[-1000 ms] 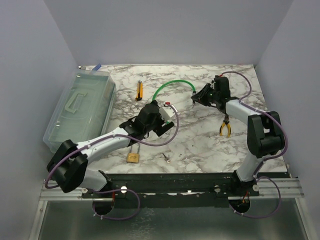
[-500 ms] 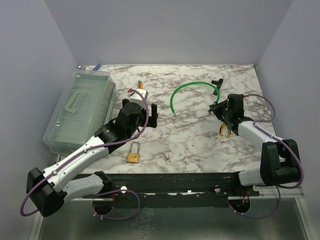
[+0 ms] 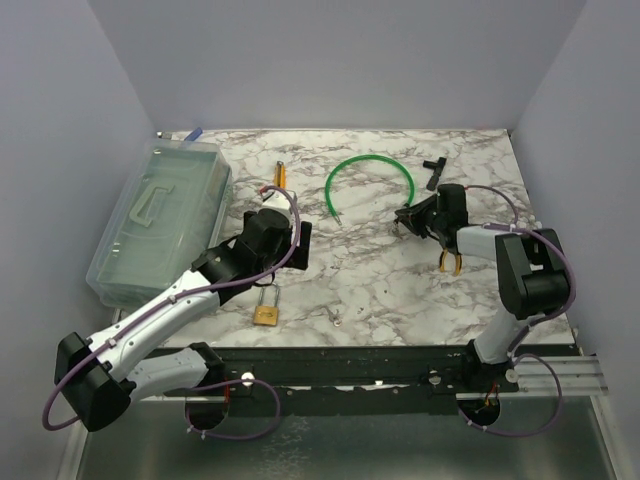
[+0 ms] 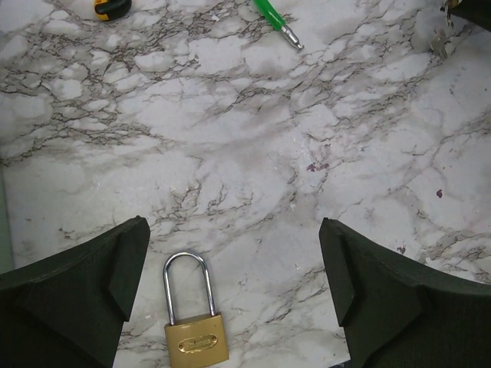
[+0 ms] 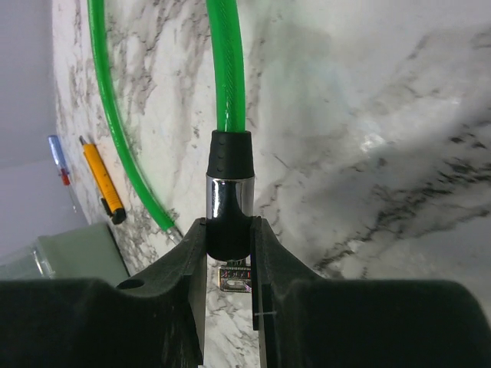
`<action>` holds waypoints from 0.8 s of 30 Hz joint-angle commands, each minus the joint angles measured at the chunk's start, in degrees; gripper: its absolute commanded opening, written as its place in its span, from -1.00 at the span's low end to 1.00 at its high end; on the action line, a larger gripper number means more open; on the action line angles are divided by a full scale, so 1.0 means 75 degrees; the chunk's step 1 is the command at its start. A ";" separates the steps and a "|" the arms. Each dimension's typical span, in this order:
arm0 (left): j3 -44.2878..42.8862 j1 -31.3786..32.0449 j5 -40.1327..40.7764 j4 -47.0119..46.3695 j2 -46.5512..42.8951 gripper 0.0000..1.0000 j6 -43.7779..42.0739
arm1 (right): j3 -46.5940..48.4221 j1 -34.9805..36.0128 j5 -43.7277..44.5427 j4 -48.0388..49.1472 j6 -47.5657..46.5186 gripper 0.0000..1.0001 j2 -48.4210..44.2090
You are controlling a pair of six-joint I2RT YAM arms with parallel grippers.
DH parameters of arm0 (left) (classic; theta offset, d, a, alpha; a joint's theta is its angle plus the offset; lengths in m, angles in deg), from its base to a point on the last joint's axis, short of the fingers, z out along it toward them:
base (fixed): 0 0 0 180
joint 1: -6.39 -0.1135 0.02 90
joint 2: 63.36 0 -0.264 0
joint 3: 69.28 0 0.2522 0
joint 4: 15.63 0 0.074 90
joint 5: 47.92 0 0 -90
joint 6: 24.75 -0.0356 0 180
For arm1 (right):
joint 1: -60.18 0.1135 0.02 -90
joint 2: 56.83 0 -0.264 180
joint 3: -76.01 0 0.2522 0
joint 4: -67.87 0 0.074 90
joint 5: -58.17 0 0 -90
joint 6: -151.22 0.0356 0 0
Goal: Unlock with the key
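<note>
The brass padlock (image 3: pixel 265 308) with a steel shackle lies flat near the table's front edge. In the left wrist view the padlock (image 4: pixel 196 331) sits low between my open fingers (image 4: pixel 77 291). My left gripper (image 3: pixel 286 248) hovers just behind it, open and empty (image 4: pixel 234 268). The tiny silvery key (image 3: pixel 335 318) lies on the marble to the right of the padlock. My right gripper (image 3: pixel 408 218) is shut on the black-and-chrome end (image 5: pixel 229 215) of a green cable (image 3: pixel 370 165).
A clear plastic box (image 3: pixel 160 220) stands at the left. A yellow utility knife (image 3: pixel 279 178) lies behind my left gripper. Yellow-handled pliers (image 3: pixel 450 260) lie by my right arm. A small black part (image 3: pixel 434 163) lies at the back right.
My right gripper has moved down with the cable end, and the green arc has shifted. My left gripper has drawn slightly nearer the padlock, still open.
</note>
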 commanded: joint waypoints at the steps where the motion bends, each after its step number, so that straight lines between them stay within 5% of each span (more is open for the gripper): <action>1: 0.0119 -0.0040 0.0057 0.0388 0.0086 0.98 -0.0012 | 0.0494 0.0072 -0.0857 0.0542 -0.0243 -0.96 0.0406; 14: 0.0120 -0.0038 0.0069 0.0583 0.0517 0.98 -0.0092 | 0.0265 0.0084 -0.0336 -0.0804 -0.2057 0.40 -0.0694; 20: 0.0165 -0.0033 -0.0017 0.0593 0.0631 0.98 -0.0127 | 0.0283 0.0083 0.0040 -0.1611 -0.2738 0.86 -0.1403; 24: 0.0156 -0.0056 -0.0293 0.0651 0.0919 0.98 -0.0072 | 0.0276 0.0212 0.0261 -0.2040 -0.3072 0.99 -0.1916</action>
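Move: My right fingers are closed on the metal lock end of the green cable. The key sits in it about 3 cm back and 1 cm left of that hand, roughly 1 cm lower. The cable's free end lies some 18 cm left and 2 cm ahead, the pliers about 14 cm right and 8 cm back, the black tool 15 cm ahead and 11 cm right. From my left hand, the key is around 13 cm ahead, 27 cm right and 15 cm below. My right hand first eases the held lock end forward and left by 1 to 1.5 cm, low over the table. Then I spread those fingers wide to let go of it and lift away, up about 5 cm and back some 2.5 cm, the wrist turning a little counter-clockwise. My empty left hand, still wide open, sinks some 4 cm. ##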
